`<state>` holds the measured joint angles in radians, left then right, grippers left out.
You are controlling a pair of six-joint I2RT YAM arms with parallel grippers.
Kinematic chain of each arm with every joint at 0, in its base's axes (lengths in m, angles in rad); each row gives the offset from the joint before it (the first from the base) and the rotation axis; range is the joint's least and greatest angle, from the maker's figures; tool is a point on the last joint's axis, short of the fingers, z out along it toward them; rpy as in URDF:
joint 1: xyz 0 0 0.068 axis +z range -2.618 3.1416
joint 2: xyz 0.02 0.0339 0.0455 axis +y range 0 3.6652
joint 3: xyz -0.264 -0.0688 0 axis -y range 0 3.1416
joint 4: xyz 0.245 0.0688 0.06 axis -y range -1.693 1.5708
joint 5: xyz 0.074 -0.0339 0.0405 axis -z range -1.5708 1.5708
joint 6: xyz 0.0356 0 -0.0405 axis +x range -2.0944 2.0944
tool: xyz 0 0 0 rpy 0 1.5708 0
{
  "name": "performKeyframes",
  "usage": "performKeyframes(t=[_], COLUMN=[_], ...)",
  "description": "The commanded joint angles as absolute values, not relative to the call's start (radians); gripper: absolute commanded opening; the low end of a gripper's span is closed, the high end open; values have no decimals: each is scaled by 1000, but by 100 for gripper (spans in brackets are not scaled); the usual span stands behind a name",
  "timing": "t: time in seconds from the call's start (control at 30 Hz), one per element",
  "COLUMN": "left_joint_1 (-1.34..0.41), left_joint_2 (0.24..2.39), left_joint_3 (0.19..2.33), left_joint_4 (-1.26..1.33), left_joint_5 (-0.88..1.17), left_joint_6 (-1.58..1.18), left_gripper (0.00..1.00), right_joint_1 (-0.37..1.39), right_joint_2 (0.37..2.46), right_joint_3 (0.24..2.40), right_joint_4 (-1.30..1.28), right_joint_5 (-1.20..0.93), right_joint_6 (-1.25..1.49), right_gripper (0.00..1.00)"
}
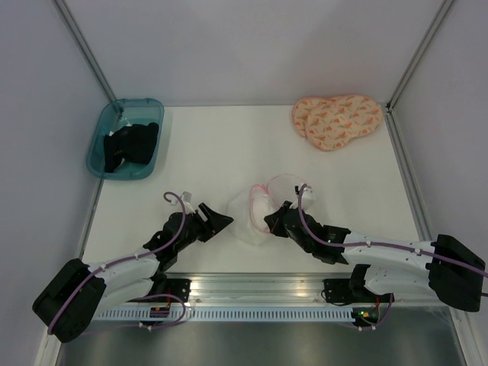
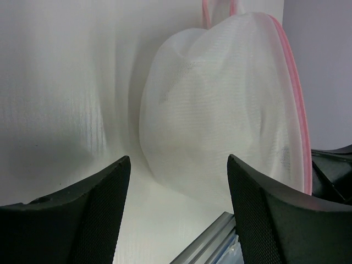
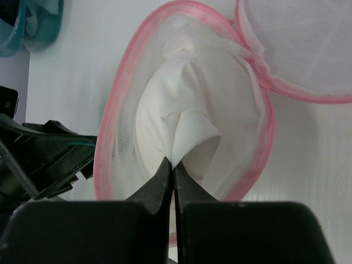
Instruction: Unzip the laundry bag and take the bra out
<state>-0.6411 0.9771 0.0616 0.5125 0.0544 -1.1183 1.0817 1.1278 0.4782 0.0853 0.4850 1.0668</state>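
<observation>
The laundry bag (image 1: 255, 215) lies unzipped at the table's near middle, its pink-edged mouth (image 3: 118, 115) gaping and its lid (image 3: 300, 44) flapped open to the far right. Inside it sits the white bra (image 3: 176, 110). My right gripper (image 3: 172, 165) is shut on a fold of the bra at the bag's mouth (image 1: 268, 222). My left gripper (image 1: 221, 223) stands open just left of the bag, touching nothing. In the left wrist view the bag's mesh side (image 2: 220, 110) bulges a short way beyond the open fingers (image 2: 107, 192).
A teal bin (image 1: 126, 139) with black clothing stands at the back left. A peach patterned pad (image 1: 335, 120) lies at the back right. The metal rail (image 1: 259, 286) runs along the near edge behind both grippers.
</observation>
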Motion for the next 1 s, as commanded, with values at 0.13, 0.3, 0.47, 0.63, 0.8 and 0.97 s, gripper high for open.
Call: performKeyframes(t=[0.13,0.3,0.47,0.63,0.8,0.97], left_joint_1=[-644,-644,-644,-644,-644,-644], left_joint_2=[1003,1006,1014,1045,1066,1052], left_joint_3=[63,71,80,92,89,89], left_joint_4=[525,528,531,554,577,572], left_joint_5=[31,35,43,57,71,78], left_joint_6=[-1118,-1117,-1114,-1109,-1109,-1108], left_gripper=[74,72,67,56,40,37], right_joint_1=[1083,1085,1085,1088,1088,1089], right_joint_2=[984,842,877,960,927,974], right_joint_3=[496,454,622,739,753,850], right_joint_4=[164,222,43,-103,-17,-14], right_joint_5=[403,515,702,899,997,1042], right_joint_6=[889,802,669,600,500,345], right_gripper=[0,0,0,1,0,0])
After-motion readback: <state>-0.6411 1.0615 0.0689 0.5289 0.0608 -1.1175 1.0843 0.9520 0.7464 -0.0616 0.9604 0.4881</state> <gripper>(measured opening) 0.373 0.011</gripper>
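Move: The white bra is already pinched in the right fingers, its middle about 6 cm ahead, 2 cm left and 3 cm below that hand. The open laundry bag around it centres some 3 cm ahead, 6 cm left and 5 cm lower; the bag's unzipped flap lies roughly 12 cm ahead, 8 cm right and 7 cm down. From the left hand the bra is about 4 cm ahead, 10 cm right, roughly level. The bra, still pinched in the shut right fingers, is drawn up out of the open bag by about 15 cm, mostly straight up at first, then also some 8 cm right and 5 cm forward as the fingertips tip up and the hand's left side rolls down. The left hand, clear of the bag, sinks slightly and half closes on nothing. ##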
